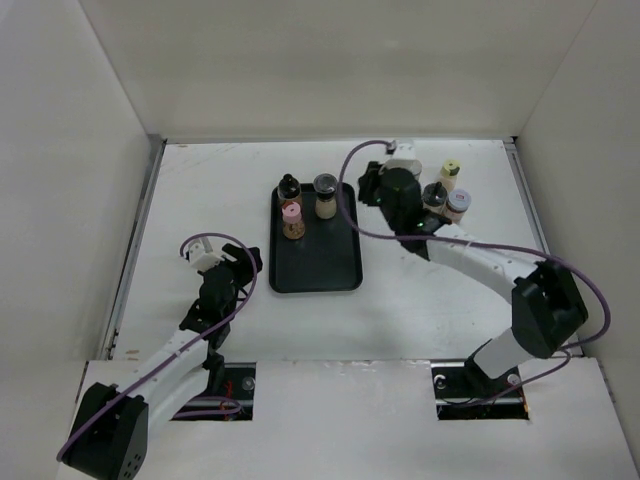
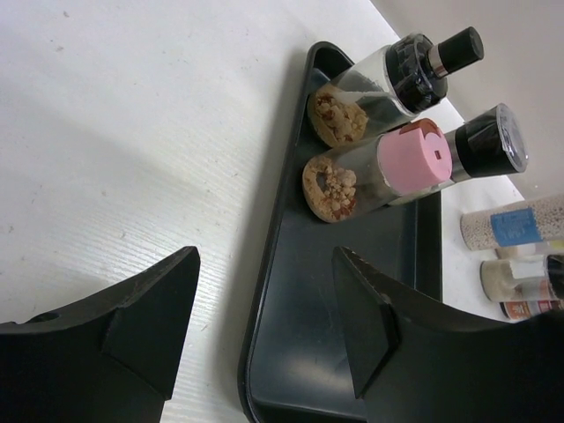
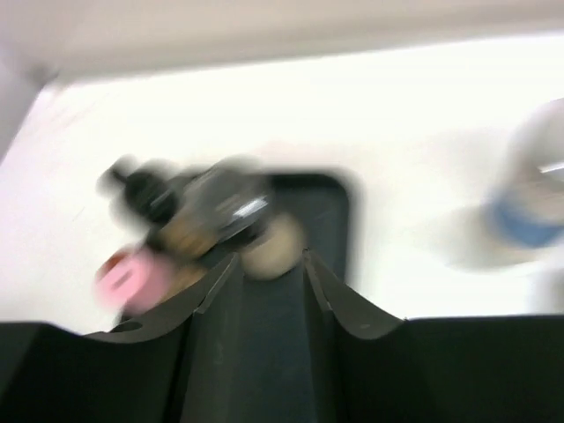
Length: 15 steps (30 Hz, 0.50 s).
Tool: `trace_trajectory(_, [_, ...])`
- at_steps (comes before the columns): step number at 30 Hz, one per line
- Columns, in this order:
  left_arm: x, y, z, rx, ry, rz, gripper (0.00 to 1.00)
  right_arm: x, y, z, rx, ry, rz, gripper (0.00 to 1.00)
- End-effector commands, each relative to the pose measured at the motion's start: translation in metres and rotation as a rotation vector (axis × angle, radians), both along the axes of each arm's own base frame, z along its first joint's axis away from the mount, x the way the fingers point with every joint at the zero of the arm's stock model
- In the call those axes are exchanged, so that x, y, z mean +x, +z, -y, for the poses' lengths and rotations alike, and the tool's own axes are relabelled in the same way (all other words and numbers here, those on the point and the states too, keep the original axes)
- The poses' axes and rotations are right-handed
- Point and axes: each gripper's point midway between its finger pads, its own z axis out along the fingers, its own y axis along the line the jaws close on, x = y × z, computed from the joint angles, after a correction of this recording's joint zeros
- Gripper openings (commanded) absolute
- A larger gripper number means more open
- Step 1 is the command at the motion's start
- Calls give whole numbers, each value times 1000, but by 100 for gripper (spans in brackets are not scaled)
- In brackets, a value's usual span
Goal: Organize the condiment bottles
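Note:
Three condiment bottles stand at the far end of the black tray (image 1: 318, 262): a black-capped one (image 1: 289, 186), a pink-lidded one (image 1: 292, 215) and a pale jar with a dark shiny lid (image 1: 325, 195). More bottles cluster at the back right: a yellow-capped one (image 1: 450, 172), a dark-lidded one (image 1: 434, 195) and a pale-lidded one (image 1: 458, 205). My right gripper (image 1: 375, 185) hovers just right of the tray's far corner. In its blurred wrist view the fingers (image 3: 270, 256) stand narrowly apart, nothing between them, the pale jar (image 3: 269, 242) beyond the tips. My left gripper (image 2: 264, 256) is open just left of the tray.
White walls close in the table on the left, back and right. In the left wrist view a blue-labelled bottle (image 2: 515, 225) and another pale jar (image 2: 515, 278) show beyond the tray. Purple cables loop off both arms.

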Motion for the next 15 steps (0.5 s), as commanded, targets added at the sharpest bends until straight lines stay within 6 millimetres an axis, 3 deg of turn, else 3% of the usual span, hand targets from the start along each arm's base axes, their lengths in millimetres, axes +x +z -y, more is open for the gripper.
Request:
trace_trajectory(1, [3, 8, 0, -17, 4, 33, 60, 29, 3, 63, -3, -146, 2, 40])
trace_trajectory(3, [4, 7, 0, -15, 9, 31, 60, 48, 6, 90, -34, -208, -4, 47])
trace_trajectory(6, [4, 5, 1, -12, 3, 20, 60, 73, 8, 117, -108, -273, -10, 74])
trace_trajectory(8, [4, 6, 1, -12, 1, 23, 60, 85, 7, 131, -149, -317, -15, 82])
trace_trajectory(15, [4, 4, 1, -9, 2, 19, 60, 120, -11, 154, -221, -382, -70, 86])
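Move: The blue-label bottle stands about 11 cm ahead of the empty right hand, 13 cm to its right and 13 cm below. From that bottle, the black-nozzle bottle is 6 cm to the right and 5 cm nearer, and the cream-cap bottle 11 cm to the right and 2 cm farther out. The silver-black cap bottle in the tray is some 6 cm ahead of the right hand and 7 cm left. From the left hand, the blue-label bottle lies roughly 20 cm ahead, 38 cm right, about level. Heading for the blue-label bottle, the right hand sweeps quickly away from the tray, about 14 cm to the right and 11 cm forward, the rightward part mostly done first, and ends over the silver cap. Meanwhile the wrist turns some 20 degrees clockwise and its left side dips slightly; the fingers spread from partly closed to wide open. ##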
